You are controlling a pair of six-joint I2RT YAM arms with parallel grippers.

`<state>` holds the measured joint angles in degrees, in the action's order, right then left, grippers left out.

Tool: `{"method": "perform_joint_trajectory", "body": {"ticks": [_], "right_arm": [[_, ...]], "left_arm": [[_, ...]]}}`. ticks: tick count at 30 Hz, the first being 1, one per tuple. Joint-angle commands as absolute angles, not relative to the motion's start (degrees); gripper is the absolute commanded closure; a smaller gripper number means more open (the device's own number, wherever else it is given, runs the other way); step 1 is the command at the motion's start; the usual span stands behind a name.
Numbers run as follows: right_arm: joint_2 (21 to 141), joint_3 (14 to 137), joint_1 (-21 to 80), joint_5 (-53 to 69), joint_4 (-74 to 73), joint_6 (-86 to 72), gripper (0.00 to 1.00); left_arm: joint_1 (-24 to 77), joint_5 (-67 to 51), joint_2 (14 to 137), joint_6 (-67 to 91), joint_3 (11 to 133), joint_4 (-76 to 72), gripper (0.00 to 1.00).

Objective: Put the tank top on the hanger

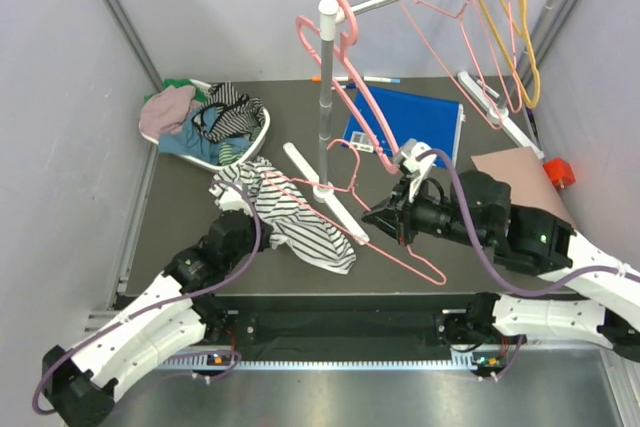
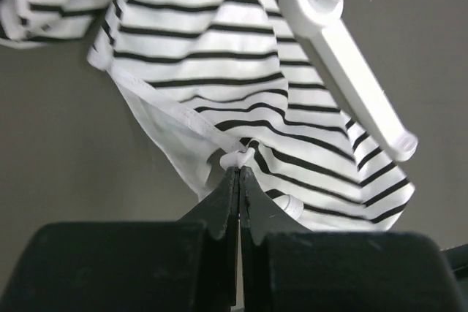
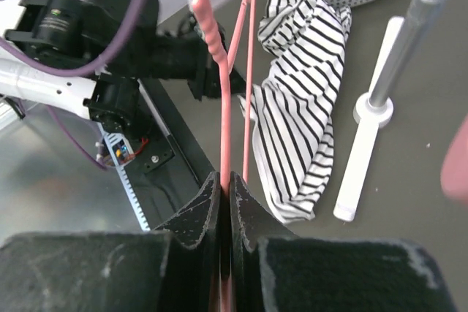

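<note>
The tank top, white with thin black stripes, lies bunched on the dark table beside the white foot of the rack. My left gripper is at its near left edge. In the left wrist view that gripper is shut on a fold of the tank top's white hem. The hanger, thin pink wire, slants across the table with its far end over the top. My right gripper is shut on its wire, and the right wrist view shows the hanger pinched between the shut jaws, with the tank top beyond.
A white basket of clothes sits at the back left. The rack pole stands mid-table on a white foot, with a thick pink hanger and a yellow hanger on its bar. A blue folder and brown card lie at the right.
</note>
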<state>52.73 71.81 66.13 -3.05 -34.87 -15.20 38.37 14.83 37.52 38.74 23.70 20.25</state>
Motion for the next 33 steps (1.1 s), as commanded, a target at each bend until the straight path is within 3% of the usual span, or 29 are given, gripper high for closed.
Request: {"method": "perform_joint_trajectory", "body": {"ticks": [1,14,33], "right_arm": [[45.89,67.68,67.85,-8.17,-29.62,-19.59,1.0],[37.79,55.65,69.61,-6.86,-30.85,-24.52,1.0],[45.78,48.78,79.37,-14.76,-21.1,-26.98,1.0]], "left_arm": [[38.58,21.35,34.28,35.78,29.09,24.69,1.0],[38.5,28.21,39.99,32.35,39.19,25.67,1.0],[38.5,25.23,41.31,30.67,46.4,28.3,1.0]]}}
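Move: The left gripper still pinches the tank top's edge about 8 cm off the table; the pink hanger's free left end hangs some 16 cm above it and 4 cm ahead, with no sideways offset. The rack foot is 16 cm ahead and 12 cm right of this gripper, 7 cm lower. From the right gripper, which grips the hanger's right shoulder, the tank top's held edge lies 9 cm ahead, 18 cm left and 25 cm below. Raise the left gripper about 11 cm, easing it forward some 4 cm and tipping its fingers up about 10 degrees, keeping the pinched tank top edge shut between them. Meanwhile lower the right gripper with the hanger by 11 cm and draw it back 5 cm, swinging slightly right and then left again, fingers tipping down, to bring the hanger's free end down to the garment's opening. ##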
